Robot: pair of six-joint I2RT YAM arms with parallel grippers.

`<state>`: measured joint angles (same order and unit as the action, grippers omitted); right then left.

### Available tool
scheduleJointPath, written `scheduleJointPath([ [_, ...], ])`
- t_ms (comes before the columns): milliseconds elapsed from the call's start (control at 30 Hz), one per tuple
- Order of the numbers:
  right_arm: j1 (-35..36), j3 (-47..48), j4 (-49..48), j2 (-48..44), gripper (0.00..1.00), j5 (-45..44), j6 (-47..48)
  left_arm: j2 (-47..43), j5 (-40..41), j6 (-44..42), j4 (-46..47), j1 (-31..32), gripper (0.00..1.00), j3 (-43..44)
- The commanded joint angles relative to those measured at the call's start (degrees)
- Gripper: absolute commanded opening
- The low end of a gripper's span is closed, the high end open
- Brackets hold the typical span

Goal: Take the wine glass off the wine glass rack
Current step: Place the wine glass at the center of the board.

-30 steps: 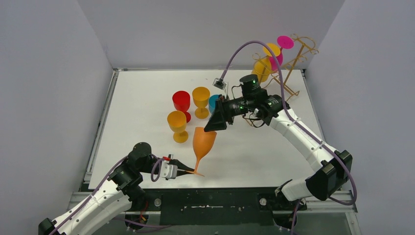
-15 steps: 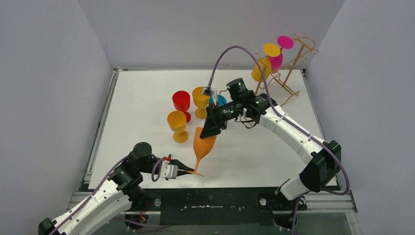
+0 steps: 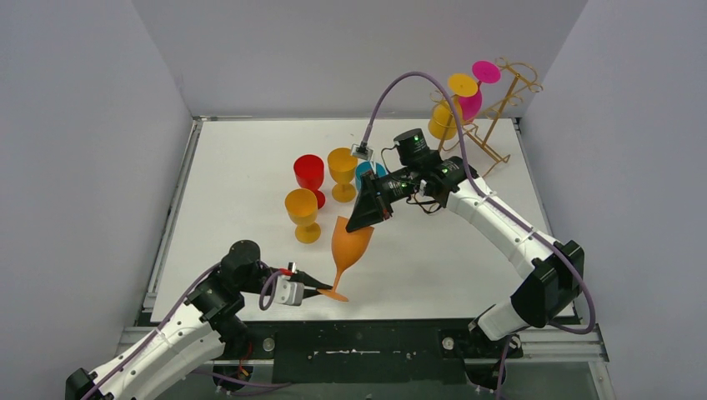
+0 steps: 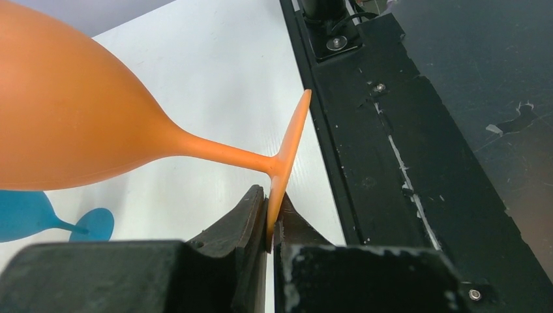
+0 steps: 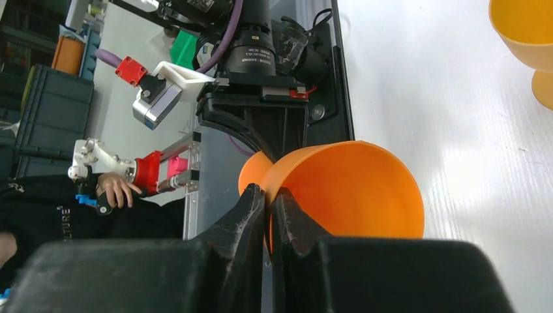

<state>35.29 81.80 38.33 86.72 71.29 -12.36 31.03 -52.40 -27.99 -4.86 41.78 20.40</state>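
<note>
An orange wine glass (image 3: 348, 242) leans over the table near its front edge, gripped at both ends. My left gripper (image 3: 321, 291) is shut on the edge of its round foot (image 4: 291, 145), the foot wedged between the two fingers. My right gripper (image 3: 360, 223) is shut on the rim of the bowl (image 5: 352, 189), one finger inside and one outside. The gold-yellow wine glass rack (image 3: 500, 108) stands at the far right corner, well behind my right arm. A yellow glass (image 3: 446, 117) and a magenta glass (image 3: 473, 100) hang upside down from it.
Several glasses stand upright mid-table behind the orange one: red (image 3: 308, 173), orange-yellow (image 3: 343, 167), yellow (image 3: 302, 208) and a blue one (image 3: 364, 173) partly hidden by my right wrist. The black front rail (image 4: 391, 150) runs just beside the glass foot.
My right arm came forward and down onto the orange glass, and its fingers went from open to shut on the rim. The left gripper kept its hold on the foot.
</note>
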Motion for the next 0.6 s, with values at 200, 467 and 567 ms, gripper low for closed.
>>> scheduleJointPath([
  [200,0.72,1.08,-5.28,-4.53,0.0,0.88,-0.39,-0.6,1.76,2.22,0.72,-0.42,0.05,0.51],
  [467,1.41,0.56,-2.8,-6.03,0.0,-4.76,2.25,-3.87,2.11,7.64,6.03,-0.4,0.48,-1.2],
  [567,1.44,0.31,-0.35,-6.67,0.0,-8.23,4.74,-4.34,2.92,9.0,6.09,-0.44,0.71,-0.86],
])
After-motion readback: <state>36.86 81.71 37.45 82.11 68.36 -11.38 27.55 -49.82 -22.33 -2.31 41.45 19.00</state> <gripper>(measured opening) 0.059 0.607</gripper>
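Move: The orange glass hangs at a slant between my hands. Its middle is about 4 cm back, 1 cm left and 7 cm below my right hand, which pinches the rim, and some 4 cm ahead, 4 cm right and 6 cm above my left, which pinches the foot. From my right hand the front yellow glass stands about 25 cm ahead and 12 cm left, the blue glass 35 cm ahead and 5 cm right, both roughly 22 cm lower. I open my left fingers to over half their span and let go of the orange glass's foot, that hand rising barely 1 cm. My right hand keeps its pinch on the rim and, as the left lets go, carries the glass up about 2 cm and back about 1.5 cm, tilting the wrist some 5 degrees. ##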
